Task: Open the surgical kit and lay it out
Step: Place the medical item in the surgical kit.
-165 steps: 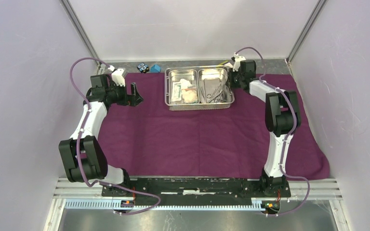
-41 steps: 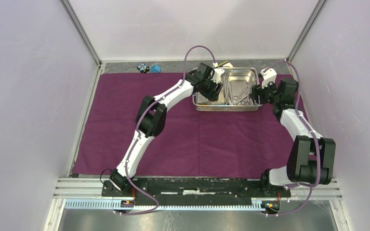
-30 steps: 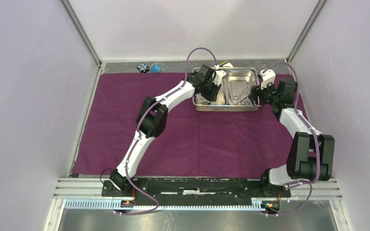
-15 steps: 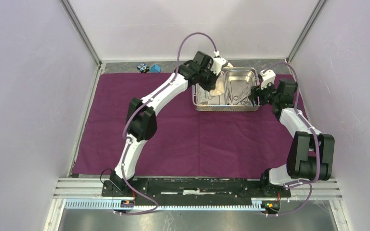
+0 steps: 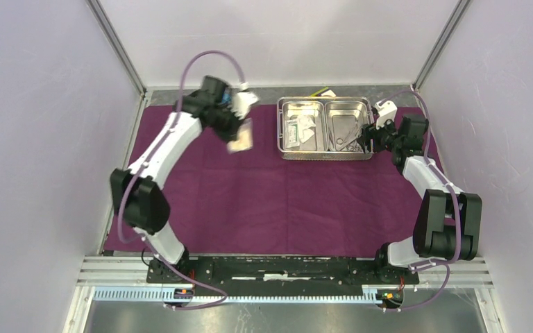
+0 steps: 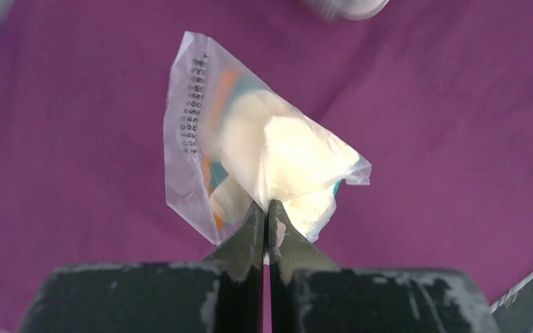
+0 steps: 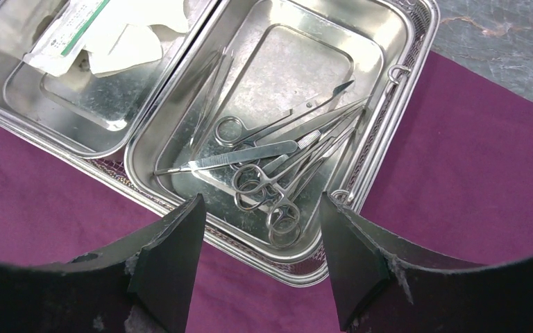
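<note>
The dark-purple cloth wrap [image 5: 284,201] lies spread flat over the table. My left gripper [image 5: 237,125] [image 6: 267,208] is shut on a clear printed bag of white gauze [image 5: 240,136] [image 6: 277,159], hanging above the cloth to the left of the steel tray [image 5: 326,155]. The tray's left compartment holds a flat white packet [image 5: 291,130] [image 7: 62,35] and a gauze wad [image 5: 308,127] [image 7: 135,41]. Steel scissors, clamps and tweezers [image 5: 347,137] [image 7: 271,166] lie in the right compartment. My right gripper [image 5: 370,135] [image 7: 262,208] hangs open over the tray's right end, holding nothing.
A small yellow-tipped block [image 5: 323,91] lies on the grey strip behind the tray. Side walls and slanted frame posts [image 5: 118,48] close in the table. The cloth's right edge [image 5: 468,239] droops near the right wall.
My left gripper shut on the gauze bag in the tray's left compartment, lifted it out and swung left over the cloth. The right arm rose, moved across and opened its gripper.
</note>
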`<action>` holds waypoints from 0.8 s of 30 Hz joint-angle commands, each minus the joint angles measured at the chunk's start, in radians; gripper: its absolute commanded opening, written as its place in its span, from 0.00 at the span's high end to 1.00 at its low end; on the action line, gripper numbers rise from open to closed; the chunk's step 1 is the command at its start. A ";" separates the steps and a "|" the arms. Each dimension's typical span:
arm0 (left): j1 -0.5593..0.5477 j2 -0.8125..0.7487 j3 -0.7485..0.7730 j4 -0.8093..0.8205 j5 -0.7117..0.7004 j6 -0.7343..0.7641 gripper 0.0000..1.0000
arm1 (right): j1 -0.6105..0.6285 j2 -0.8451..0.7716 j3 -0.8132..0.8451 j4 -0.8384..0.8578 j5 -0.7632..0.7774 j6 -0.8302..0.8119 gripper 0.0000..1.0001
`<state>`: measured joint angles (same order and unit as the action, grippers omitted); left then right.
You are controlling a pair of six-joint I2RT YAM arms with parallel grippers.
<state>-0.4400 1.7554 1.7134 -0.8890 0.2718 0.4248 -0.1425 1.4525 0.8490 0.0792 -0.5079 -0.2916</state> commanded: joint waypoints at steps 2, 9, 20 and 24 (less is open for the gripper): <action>0.264 -0.280 -0.336 -0.142 0.023 0.342 0.98 | -0.005 -0.027 -0.020 0.053 -0.022 0.016 0.32; 0.605 -0.429 -0.576 -0.242 0.018 0.692 0.98 | -0.006 0.015 -0.019 0.052 -0.029 0.022 0.32; 0.895 -0.356 -0.645 -0.223 0.118 0.911 0.98 | -0.005 0.034 -0.016 0.050 -0.036 0.025 0.32; 0.912 -0.345 -0.715 -0.172 0.101 0.984 0.98 | -0.006 0.030 -0.021 0.050 -0.030 0.019 0.32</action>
<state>0.4568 1.3983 1.0477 -1.1126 0.3397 1.2617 -0.1452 1.4769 0.8352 0.0975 -0.5232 -0.2764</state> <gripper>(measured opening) 0.044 0.683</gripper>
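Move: I'm holding the medical item, a bag, in my left hand. Its place on the near-left part of the purple sheet lies about 30 cm left, 16 cm back and 18 cm below. The blue block sits 11 cm left and 22 cm ahead, with the patterned cube 7 cm farther left. The tray's middle is behind the move, some 26 cm right and 9 cm ahead. From my right hand that sheet spot lies roughly 70 cm left and 19 cm back. I keep the bag pinched in my shut left fingers and sweep it away from the tray across the sheet, about 30 cm left and 15 cm back, while sinking some 11 cm. The swing starts fast and eases off over the near-left area, ending mostly downward. On the way my wrist tilts about 20 degrees, bringing the fingers closer to straight down. ##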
